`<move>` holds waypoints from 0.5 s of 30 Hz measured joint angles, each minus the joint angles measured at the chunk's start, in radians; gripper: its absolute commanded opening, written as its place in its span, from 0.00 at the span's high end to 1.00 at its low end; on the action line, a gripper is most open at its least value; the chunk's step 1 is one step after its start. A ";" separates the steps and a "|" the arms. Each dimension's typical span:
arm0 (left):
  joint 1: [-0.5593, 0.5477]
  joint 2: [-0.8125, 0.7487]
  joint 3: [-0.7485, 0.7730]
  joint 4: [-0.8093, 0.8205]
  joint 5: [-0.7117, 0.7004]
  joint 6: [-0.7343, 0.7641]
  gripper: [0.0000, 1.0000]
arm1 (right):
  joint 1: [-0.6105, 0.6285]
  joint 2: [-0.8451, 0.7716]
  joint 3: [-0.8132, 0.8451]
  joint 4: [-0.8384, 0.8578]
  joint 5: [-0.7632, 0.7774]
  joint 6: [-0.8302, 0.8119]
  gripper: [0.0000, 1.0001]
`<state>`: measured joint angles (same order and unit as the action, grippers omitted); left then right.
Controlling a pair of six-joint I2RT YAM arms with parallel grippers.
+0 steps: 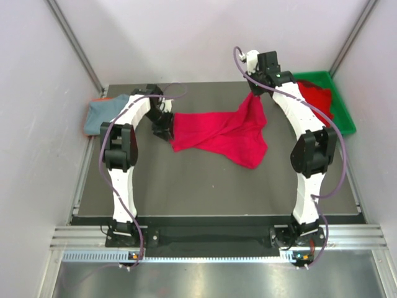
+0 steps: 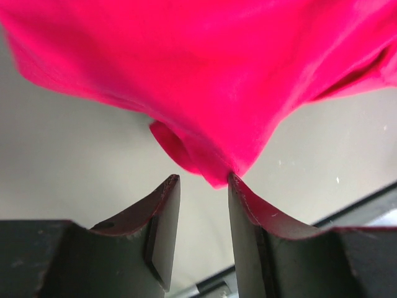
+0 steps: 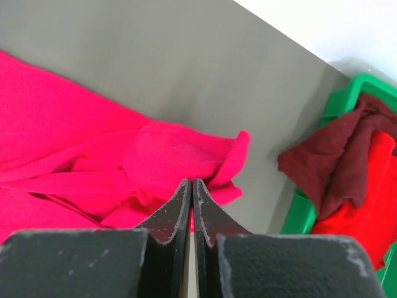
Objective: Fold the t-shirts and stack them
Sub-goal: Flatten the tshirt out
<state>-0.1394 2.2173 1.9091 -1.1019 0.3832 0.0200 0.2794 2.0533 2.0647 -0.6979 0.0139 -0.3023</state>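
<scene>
A bright red t-shirt (image 1: 217, 133) lies crumpled across the middle of the dark table. Its far right corner rises in a peak to my right gripper (image 1: 254, 93), which is shut on the cloth; in the right wrist view the red cloth shows at the tips of the pressed fingers of that gripper (image 3: 191, 181). My left gripper (image 1: 164, 131) sits at the shirt's left edge. Its jaws (image 2: 203, 180) are open with nothing between them, and a hanging tip of the red t-shirt (image 2: 205, 87) just touches the right fingertip (image 2: 234, 183). A grey-blue t-shirt (image 1: 102, 115) lies at the far left.
A green bin (image 1: 343, 115) stands at the table's far right edge, holding a dark red t-shirt (image 3: 335, 161) over a brighter red one (image 3: 366, 205). White walls close in on both sides and the back.
</scene>
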 measured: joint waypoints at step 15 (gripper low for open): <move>-0.014 -0.174 -0.240 -0.015 0.058 -0.043 0.56 | 0.021 0.003 0.019 0.003 0.000 0.000 1.00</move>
<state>-0.1539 2.0430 1.6688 -1.1168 0.4408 -0.0231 0.3004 2.0567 2.0842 -0.6952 0.0143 -0.3023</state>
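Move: The red shirt's near-left corner lies almost beneath the open left hand, about 5 cm below, 3 cm to its right and 1 cm nearer the base. The shirt's far-left corner is some 13 cm farther out and 2 cm right; the folded blue shirt is about 13 cm ahead and 25 cm left. From the right hand that near-left corner is roughly 33 cm left, 14 cm back and 20 cm below. The left hand, fingers still open, draws back about 6 cm from the red shirt's near-left corner, rising slightly. ##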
